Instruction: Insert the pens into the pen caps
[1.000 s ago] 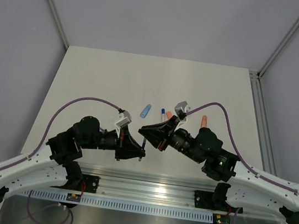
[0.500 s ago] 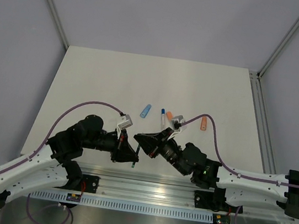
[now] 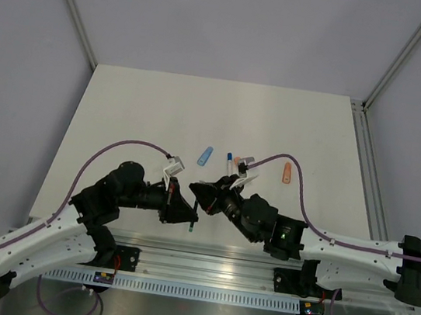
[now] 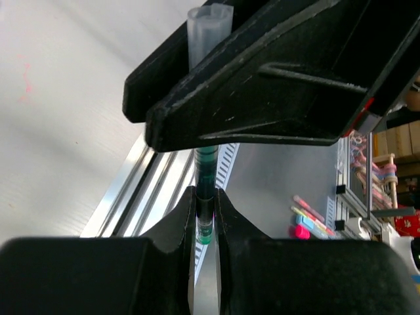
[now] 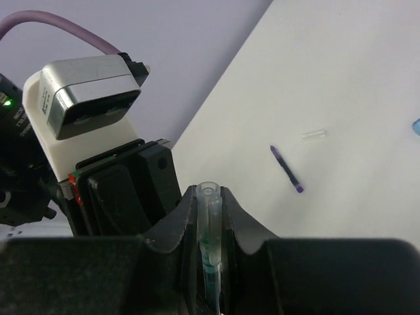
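My left gripper [image 4: 206, 197] is shut on a dark pen with a green end [image 4: 205, 220]. My right gripper [image 5: 210, 197] is shut on a clear pen cap [image 5: 210, 220], and the green pen's tip sits inside that cap. The cap's far end [image 4: 209, 33] sticks out above the right fingers [image 4: 275, 92] in the left wrist view. In the top view the two grippers [image 3: 187, 215] [image 3: 200, 191] meet tip to tip near the table's front edge, with the pen's green end [image 3: 191, 226] poking out below.
On the table behind lie a light blue cap [image 3: 205, 155], a blue-ended pen [image 3: 230, 159] beside an orange-ended one [image 3: 237, 162], and an orange cap [image 3: 287, 172]. The right wrist view shows a thin dark pen [image 5: 286, 169] and a small clear cap [image 5: 314, 134]. An aluminium rail [image 3: 213, 250] runs along the front.
The right gripper has come down a little, still close to the left gripper. The cap now sits over the pen's tip.
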You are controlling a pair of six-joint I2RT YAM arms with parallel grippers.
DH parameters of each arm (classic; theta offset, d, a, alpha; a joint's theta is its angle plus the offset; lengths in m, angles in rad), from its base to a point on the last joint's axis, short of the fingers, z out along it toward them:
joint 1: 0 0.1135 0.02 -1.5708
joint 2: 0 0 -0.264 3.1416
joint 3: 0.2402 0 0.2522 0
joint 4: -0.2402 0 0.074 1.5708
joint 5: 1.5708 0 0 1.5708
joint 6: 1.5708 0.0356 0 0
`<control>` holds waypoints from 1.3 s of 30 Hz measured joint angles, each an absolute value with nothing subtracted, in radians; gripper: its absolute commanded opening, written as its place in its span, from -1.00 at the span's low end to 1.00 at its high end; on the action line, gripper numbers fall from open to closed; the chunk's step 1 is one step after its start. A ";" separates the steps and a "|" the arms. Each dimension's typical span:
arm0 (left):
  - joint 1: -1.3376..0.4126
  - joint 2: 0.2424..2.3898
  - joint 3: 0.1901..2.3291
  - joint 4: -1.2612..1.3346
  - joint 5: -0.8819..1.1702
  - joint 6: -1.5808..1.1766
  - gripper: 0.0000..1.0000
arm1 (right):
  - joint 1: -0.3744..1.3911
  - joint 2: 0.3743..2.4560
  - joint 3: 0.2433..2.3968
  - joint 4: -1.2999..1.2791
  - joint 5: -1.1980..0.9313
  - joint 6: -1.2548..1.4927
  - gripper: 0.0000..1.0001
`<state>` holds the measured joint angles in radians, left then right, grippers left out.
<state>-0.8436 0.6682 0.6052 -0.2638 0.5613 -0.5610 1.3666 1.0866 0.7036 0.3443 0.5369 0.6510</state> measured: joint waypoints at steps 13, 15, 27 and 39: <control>-0.810 0.443 0.436 -0.171 0.377 -0.640 0.74 | 0.994 1.269 0.749 0.145 0.267 0.640 -1.00; -0.810 0.412 0.430 -0.202 0.338 -0.642 0.74 | 0.946 1.308 0.758 0.152 0.235 0.635 -1.00; -0.810 0.347 0.339 -0.346 -0.027 -0.743 0.75 | 0.874 1.649 0.851 0.185 0.163 0.616 -1.00; -0.810 0.316 0.263 -0.425 -0.344 -0.888 0.86 | 0.870 1.752 0.869 0.202 0.206 0.615 -0.54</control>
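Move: Both my hands still pinch the green pen, the right one at its clear cap and the left one near its rear end. From my right hand, the bare table spot for it is about 14 cm ahead, 3 right and 25 below; the blue-capped marker lies about 22 ahead and 8 right, the light-blue pen 26 ahead and 1 left. From my left hand, the purple pen lies 18 ahead, 17 left and 21 below, its loose clear cap some 24 ahead and 15 left. My left fingers open wide and let go of the green pen; that hand eases forward, then swings left, forward and down, roughly 12 cm left and as much down, turning nearly 60 degrees counter-clockwise towards the purple pen. My right hand keeps its pinch on the cap and carries the capped pen down about 23 cm and forward 15, tipping its fingers downward, to low over the table left of the blue-capped marker, slowing at the end. ##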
